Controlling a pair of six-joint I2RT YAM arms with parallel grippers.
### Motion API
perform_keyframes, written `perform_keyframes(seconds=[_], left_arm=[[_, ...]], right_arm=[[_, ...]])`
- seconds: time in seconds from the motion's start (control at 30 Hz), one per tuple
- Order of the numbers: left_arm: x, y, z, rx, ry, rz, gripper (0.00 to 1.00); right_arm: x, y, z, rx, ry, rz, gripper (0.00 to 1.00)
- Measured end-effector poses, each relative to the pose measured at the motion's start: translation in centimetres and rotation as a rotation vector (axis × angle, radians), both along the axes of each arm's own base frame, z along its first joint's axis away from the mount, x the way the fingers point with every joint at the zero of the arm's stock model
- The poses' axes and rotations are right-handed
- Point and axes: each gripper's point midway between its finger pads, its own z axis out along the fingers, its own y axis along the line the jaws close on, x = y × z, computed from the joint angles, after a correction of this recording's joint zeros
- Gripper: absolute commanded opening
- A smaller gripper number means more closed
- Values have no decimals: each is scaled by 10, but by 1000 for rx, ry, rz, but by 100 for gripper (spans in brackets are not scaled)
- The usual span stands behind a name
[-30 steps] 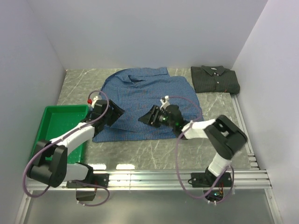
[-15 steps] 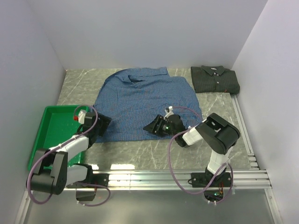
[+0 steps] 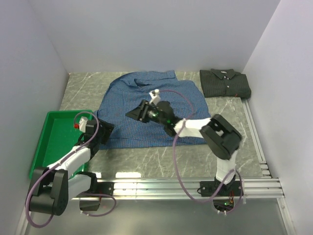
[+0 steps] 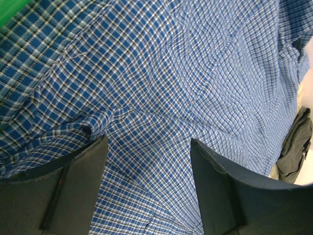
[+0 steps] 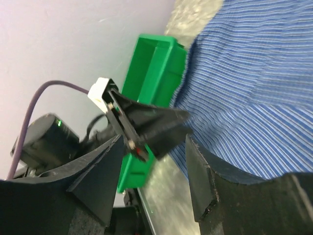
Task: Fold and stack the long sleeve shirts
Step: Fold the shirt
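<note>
The blue checked long sleeve shirt (image 3: 161, 95) lies spread out, collar toward the back wall. The dark long sleeve shirt (image 3: 225, 83) lies folded at the back right. My left gripper (image 3: 101, 130) is low at the blue shirt's front-left corner, jaws open, with checked cloth (image 4: 161, 78) under them and a small fold beside the left finger (image 4: 73, 181). My right gripper (image 3: 135, 113) hovers over the shirt's middle, pointing left, open and empty. In the right wrist view its fingers (image 5: 215, 186) frame the left gripper (image 5: 146, 127) and the striped-looking blue shirt (image 5: 254, 88).
A green plastic tray (image 3: 49, 147) stands at the left, touching the blue shirt's edge, also visible as the green tray (image 5: 151, 73) from the right wrist. The dark shirt (image 4: 296, 147) shows at the left wrist view's right edge. White walls close the sides and back.
The right gripper has swung from the blue shirt's front edge up and left, over its middle. The left gripper pulled back from the shirt to its front-left corner, then stayed.
</note>
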Motion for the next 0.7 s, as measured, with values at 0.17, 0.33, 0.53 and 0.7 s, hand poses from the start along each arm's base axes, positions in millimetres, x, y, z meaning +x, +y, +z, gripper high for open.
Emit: perform_keyframes(seconds=[0.17,0.33,0.53,0.7], left_arm=[[-1,1,-6,3,23,2,74],[-1,2,-12,-7,39,18,74],[6,4,-11,-45,17,52,74],[6,5,-13,-78,9,81,73]], right_arm=[[17,46,-30,-17,36,64,61],[27,57,-83,-90,108,71,61],[35,45,-109,-122,156,46,61],[56,16,-119,-114,171,-12,61]])
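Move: The blue shirt's middle lies about 11 cm ahead of the open right hand, 7 cm to its right and some 14 cm below. The shirt's near hem is roughly 7 cm back, straight behind this hand, while the green bin stands some 36 cm to its left and 6 cm back. From the left hand, low over the shirt's left side, that middle is about 10 cm ahead, 20 cm right and slightly lower. Onto the shirt's left half comes the open right hand: it swings left some 5 cm and a little forward while dropping about 11 cm, tipping about 10 degrees nose-down, then slides low along the cloth, forward and right, away from the left hand. The left gripper, still open, settles about a centimetre lower on the shirt's left side and stays there. ##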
